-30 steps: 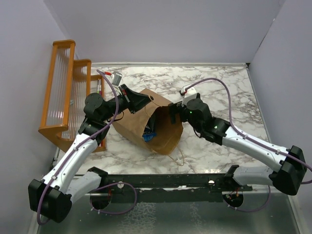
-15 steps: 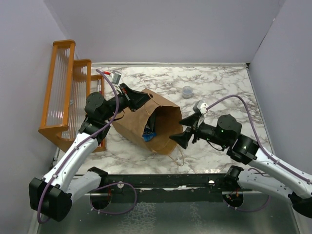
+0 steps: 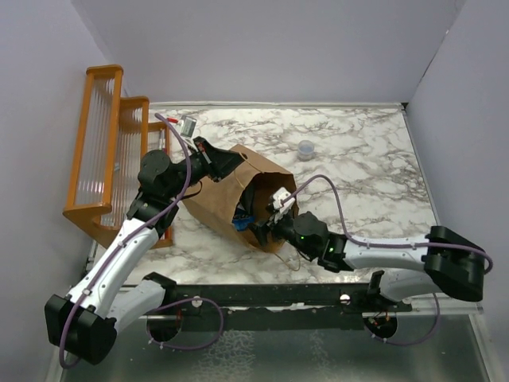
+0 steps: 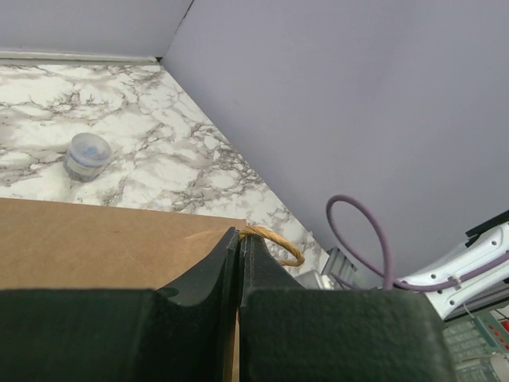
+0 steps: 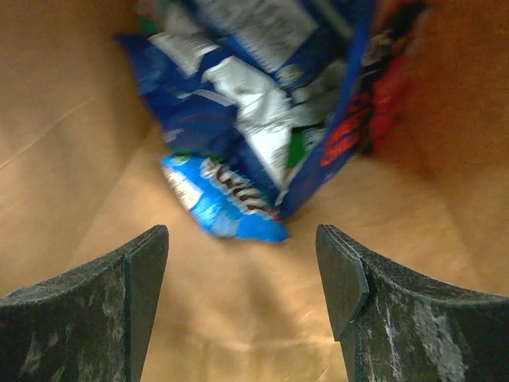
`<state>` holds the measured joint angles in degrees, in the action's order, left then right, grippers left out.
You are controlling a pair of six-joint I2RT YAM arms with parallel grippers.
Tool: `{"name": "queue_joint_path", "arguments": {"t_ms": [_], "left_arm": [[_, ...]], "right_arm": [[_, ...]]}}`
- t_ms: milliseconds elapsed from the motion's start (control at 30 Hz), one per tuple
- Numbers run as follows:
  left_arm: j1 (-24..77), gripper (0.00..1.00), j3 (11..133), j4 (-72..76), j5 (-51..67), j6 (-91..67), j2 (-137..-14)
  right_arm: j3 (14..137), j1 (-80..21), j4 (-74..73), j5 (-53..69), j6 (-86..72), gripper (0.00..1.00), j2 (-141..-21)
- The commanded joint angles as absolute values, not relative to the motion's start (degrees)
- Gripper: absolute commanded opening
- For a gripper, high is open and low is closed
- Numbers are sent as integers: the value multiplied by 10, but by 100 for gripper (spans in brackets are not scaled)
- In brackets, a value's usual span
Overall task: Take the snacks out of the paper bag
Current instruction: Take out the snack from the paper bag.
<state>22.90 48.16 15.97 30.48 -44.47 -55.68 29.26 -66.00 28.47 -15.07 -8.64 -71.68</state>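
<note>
The brown paper bag (image 3: 216, 200) lies on its side with its mouth toward the near right. My left gripper (image 3: 229, 164) is shut on the bag's twisted handle. In the left wrist view its jaws (image 4: 239, 239) pinch the twisted handle (image 4: 276, 243) itself. My right gripper (image 3: 259, 231) is open and reaches into the mouth. The right wrist view shows the snacks (image 5: 238, 151) piled deep inside, blue packets in front and a red one (image 5: 388, 89) at the right. A blue packet (image 5: 221, 208) lies just ahead of the open gripper (image 5: 242, 274), which touches nothing.
An orange wooden rack (image 3: 107, 151) stands at the far left beside my left arm. A small clear cup (image 3: 305, 149) sits on the marble table (image 3: 366, 159) behind the bag, also visible as the cup (image 4: 86, 155) in the left wrist view. Grey walls enclose three sides.
My right arm left the bag's far right rim, swung out to the right, then came in low at the mouth, its jaws now inside. The left gripper and bag held still.
</note>
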Motion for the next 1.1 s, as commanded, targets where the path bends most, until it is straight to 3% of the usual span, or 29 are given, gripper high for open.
{"name": "queue_joint_path", "arguments": {"t_ms": [0,333,533,700,1000,1067], "left_arm": [[231,0,499,148,283,-441,-532],[231,0,492,137,283,-439,-520],[231,0,481,141,281,-436,-515],[231,0,484,139,290,-435,-522],[231,0,488,120,287,-428,-519],[231,0,488,118,286,-427,-516]], "right_arm": [[327,-660,451,-339,-73,75,-792],[385,-659,545,-420,-79,68,-942],[391,-658,722,-455,-16,62,-1035],[430,-650,766,-459,11,59,-1107],[494,-631,682,-457,-28,28,-1148],[499,-626,643,-446,-55,16,-1144]]}}
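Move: The right hand is already in the bag's mouth. The large blue snack pack's near edge lies about 12 cm ahead of it and 6 cm to its left, at its height. The red snack pack is roughly 14 cm ahead and 2 cm left, while a small bright-blue packet sits nearer, some 4 cm ahead, 7 cm left and 3 cm lower. From the left hand, the large blue pack is around 4 cm ahead, 2 cm right and 20 cm below. Forward and somewhat left, deeper into the bag, the right hand reaches some 13 cm towards the large blue snack pack, swinging about 30 degrees clockwise and tipping its fingers up. The fingers narrow from wide to about a quarter open around the pack's upright edge. The left hand keeps its grip on the bag's handle, nearly still. ##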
